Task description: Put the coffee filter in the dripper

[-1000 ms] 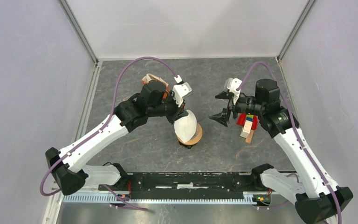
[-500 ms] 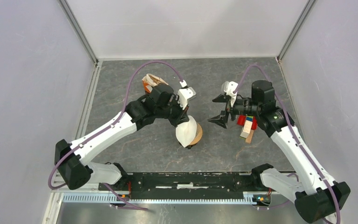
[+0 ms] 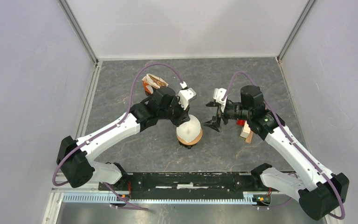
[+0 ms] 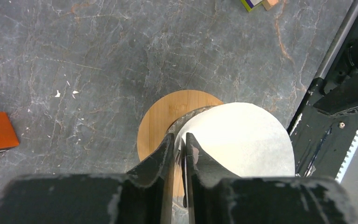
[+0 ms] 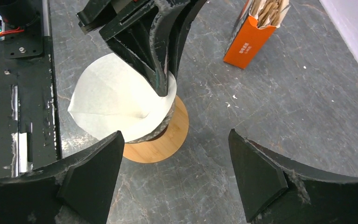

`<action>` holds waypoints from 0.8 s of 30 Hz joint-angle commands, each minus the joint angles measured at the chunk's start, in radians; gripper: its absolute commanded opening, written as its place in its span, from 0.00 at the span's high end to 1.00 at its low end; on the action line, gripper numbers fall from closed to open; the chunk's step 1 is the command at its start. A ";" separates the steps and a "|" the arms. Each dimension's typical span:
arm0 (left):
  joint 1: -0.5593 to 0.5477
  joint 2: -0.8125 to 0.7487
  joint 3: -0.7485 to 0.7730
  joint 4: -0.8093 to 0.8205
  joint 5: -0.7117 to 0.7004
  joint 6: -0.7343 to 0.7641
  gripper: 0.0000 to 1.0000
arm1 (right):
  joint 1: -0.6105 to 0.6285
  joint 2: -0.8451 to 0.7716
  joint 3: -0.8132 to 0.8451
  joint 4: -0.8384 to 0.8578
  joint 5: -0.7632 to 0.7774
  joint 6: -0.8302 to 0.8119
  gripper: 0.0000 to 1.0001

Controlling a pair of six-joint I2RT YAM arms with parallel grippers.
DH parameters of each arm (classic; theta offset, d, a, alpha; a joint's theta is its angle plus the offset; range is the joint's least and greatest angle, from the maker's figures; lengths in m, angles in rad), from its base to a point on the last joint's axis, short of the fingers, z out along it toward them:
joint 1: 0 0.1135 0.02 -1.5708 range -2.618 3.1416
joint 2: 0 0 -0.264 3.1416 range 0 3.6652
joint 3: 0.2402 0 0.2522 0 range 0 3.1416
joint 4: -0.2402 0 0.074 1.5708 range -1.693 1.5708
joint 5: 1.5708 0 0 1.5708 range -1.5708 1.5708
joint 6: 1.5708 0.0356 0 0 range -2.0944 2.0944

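Note:
The white paper coffee filter (image 3: 189, 125) sits as a cone in the dripper, whose tan wooden collar (image 3: 189, 138) shows under it at the table's middle. The left wrist view has the filter (image 4: 242, 135) covering the glass rim above the collar (image 4: 161, 121). My left gripper (image 4: 179, 136) straddles the filter's far edge, its jaws parted by a narrow gap with the paper edge loose between them. My right gripper (image 3: 212, 115) hangs open just right of the dripper, holding nothing. The right wrist view shows the filter (image 5: 116, 102) and collar (image 5: 163, 142) ahead of its wide fingers (image 5: 93, 172).
An orange box of spare filters (image 3: 152, 82) stands behind the left arm, also in the right wrist view (image 5: 249, 39). A pile of coloured blocks (image 3: 247, 129) lies under the right arm. A black rail (image 3: 186, 179) runs along the near edge.
The filter has gone from tilted over the collar to seated upright in the dripper. My left jaws have parted slightly. My right gripper has moved left toward the dripper.

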 commanded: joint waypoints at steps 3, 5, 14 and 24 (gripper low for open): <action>0.003 -0.017 -0.027 0.080 -0.030 0.076 0.72 | 0.002 0.008 -0.024 0.068 0.052 0.033 0.11; 0.003 -0.025 -0.033 0.084 -0.036 0.097 0.70 | 0.001 0.008 -0.029 0.069 0.055 0.033 0.11; 0.002 -0.042 -0.032 0.075 -0.033 0.165 0.60 | 0.002 0.019 -0.031 0.072 0.051 0.039 0.11; 0.002 -0.053 -0.010 0.052 -0.016 0.210 0.52 | 0.002 0.026 -0.028 0.066 0.042 0.037 0.11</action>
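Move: The wood-collared dripper on its dark pot sits about 4 cm back and 2 cm to the right of the left gripper, some 9 cm lower. The coffee filter at the left fingertips slants over it, its middle roughly 3 cm back, 2 cm right and 4 cm down. The orange filter box stands about 14 cm ahead and 14 cm left. From the right gripper the dripper lies some 7 cm left, 4 cm back and 14 cm below. Spread the left fingers from nearly shut to about half open at the filter's edge, keeping the gripper almost in place above the dripper and rolling it some 5 to 10 degrees so its forward side lifts. Keep the filter against the fingertips. Ease the wide-open right gripper about 1.5 cm down and 1 cm forward beside the dripper, touching nothing. ##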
